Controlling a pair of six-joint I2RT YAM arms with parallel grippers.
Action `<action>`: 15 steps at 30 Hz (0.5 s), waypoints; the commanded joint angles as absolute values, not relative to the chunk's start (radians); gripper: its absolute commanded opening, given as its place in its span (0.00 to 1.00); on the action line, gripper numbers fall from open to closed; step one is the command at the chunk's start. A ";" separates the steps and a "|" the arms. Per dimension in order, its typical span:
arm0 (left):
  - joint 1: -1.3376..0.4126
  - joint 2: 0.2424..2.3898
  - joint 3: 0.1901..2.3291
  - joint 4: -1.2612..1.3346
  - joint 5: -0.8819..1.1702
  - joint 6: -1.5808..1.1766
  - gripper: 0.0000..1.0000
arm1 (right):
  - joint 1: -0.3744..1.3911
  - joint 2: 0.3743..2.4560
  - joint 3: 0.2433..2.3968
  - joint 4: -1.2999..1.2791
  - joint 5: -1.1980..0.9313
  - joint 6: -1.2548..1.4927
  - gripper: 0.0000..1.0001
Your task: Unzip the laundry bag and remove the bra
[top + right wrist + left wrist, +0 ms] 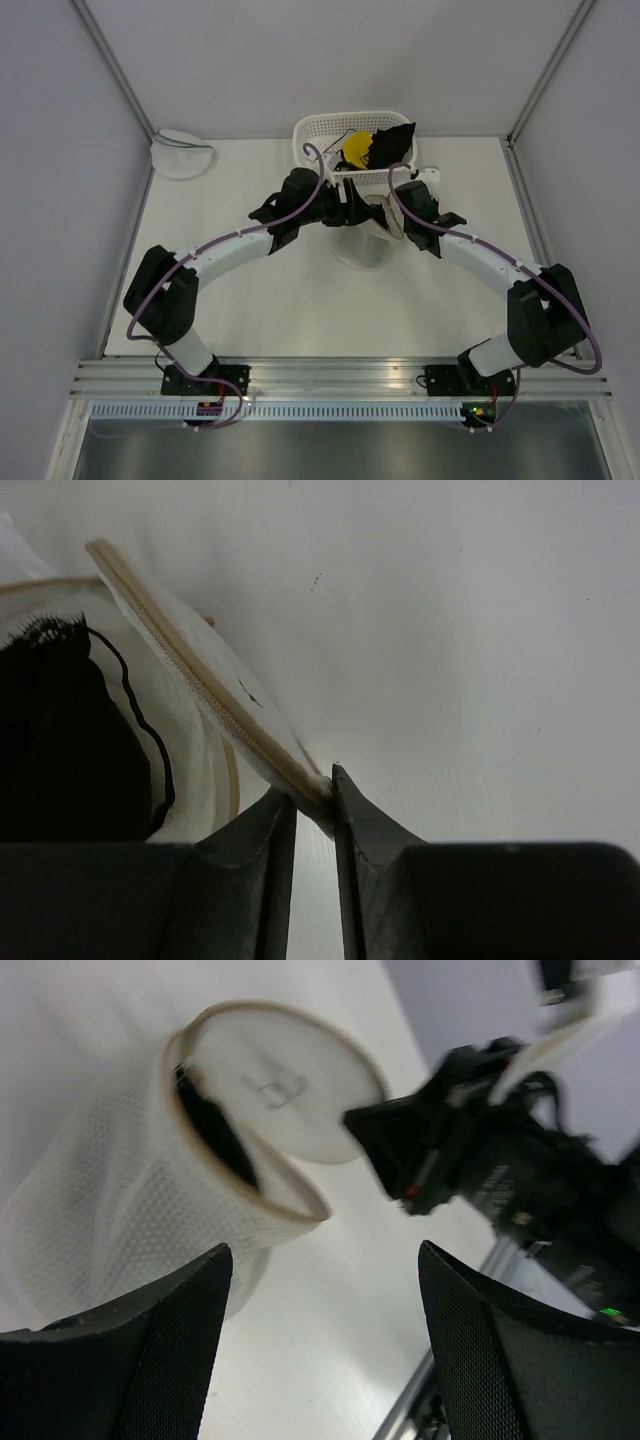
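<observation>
The laundry bag (362,252) stands at the table's middle, a white mesh pouch with a tan rim, unzipped, its round lid (285,1085) swung open. Inside it shows the black bra (60,745), also a dark sliver in the bag's mouth (215,1132). My right gripper (313,798) pinches the lid's tan zipper edge (200,685) between its fingertips. My left gripper (325,1290) hangs open beside the bag (110,1210), nothing between its fingers. From above, both grippers, left (345,207) and right (388,215), meet over the bag's far side.
A white basket (310,130) behind the bag holds a yellow round item (357,148) and a black cloth (392,143). A second white dome pouch (180,152) lies at the far left corner. Walls close in on three sides.
</observation>
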State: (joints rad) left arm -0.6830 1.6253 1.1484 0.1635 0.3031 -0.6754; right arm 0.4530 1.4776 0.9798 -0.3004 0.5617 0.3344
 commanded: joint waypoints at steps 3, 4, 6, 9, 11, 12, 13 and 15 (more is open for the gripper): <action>-0.703 1.732 1.278 -0.155 0.080 -0.539 0.79 | 0.443 1.467 1.016 -0.285 0.569 0.342 0.14; -0.704 1.742 1.290 -0.193 0.068 -0.534 0.79 | 0.443 1.456 1.015 -0.282 0.562 0.344 0.10; -0.706 1.761 1.310 -0.201 0.048 -0.525 0.78 | 0.443 1.436 1.012 -0.279 0.540 0.336 0.01; -0.712 1.755 1.319 -0.192 0.043 -0.532 0.78 | 0.443 1.398 1.002 -0.272 0.444 0.316 0.00; -0.721 1.724 1.307 -0.158 0.034 -0.535 0.78 | 0.443 1.375 0.989 -0.262 0.362 0.301 0.01; -0.732 1.715 1.302 -0.147 0.020 -0.534 0.78 | 0.443 1.356 0.980 -0.264 0.339 0.293 0.00; -0.738 1.706 1.302 -0.140 0.012 -0.532 0.79 | 0.443 1.344 0.976 -0.265 0.318 0.288 0.00; -0.742 1.700 1.302 -0.115 0.017 -0.528 0.80 | 0.443 1.316 0.968 -0.276 0.269 0.281 0.00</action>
State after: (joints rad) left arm -0.7254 1.7546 1.2636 -0.1616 0.0521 -0.5735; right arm 0.4454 1.3773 0.9775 -0.2989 0.3801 0.3080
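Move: The black bra in the bag's opening is about 5 cm to the left hand's right, 4 cm ahead and 13 cm below. The flap's zip edge is some 10 cm to that hand's right, level ahead and 10 cm below; the white basket is about 18 cm ahead, 1 cm left and 16 cm below. From the right hand the zip edge is right between its part-open fingers; the bra is roughly 6 cm left, 3 cm ahead and 4 cm below. The right fingers close on the flap's zip edge, pinching it while the hand stays in place, then raise it about 3 cm and draw it as much to the left. Meanwhile the wide-open left hand drops some 8 cm beside the bag, easing 2 cm left and rolling about 20 degrees, left side up, without gripping anything. ##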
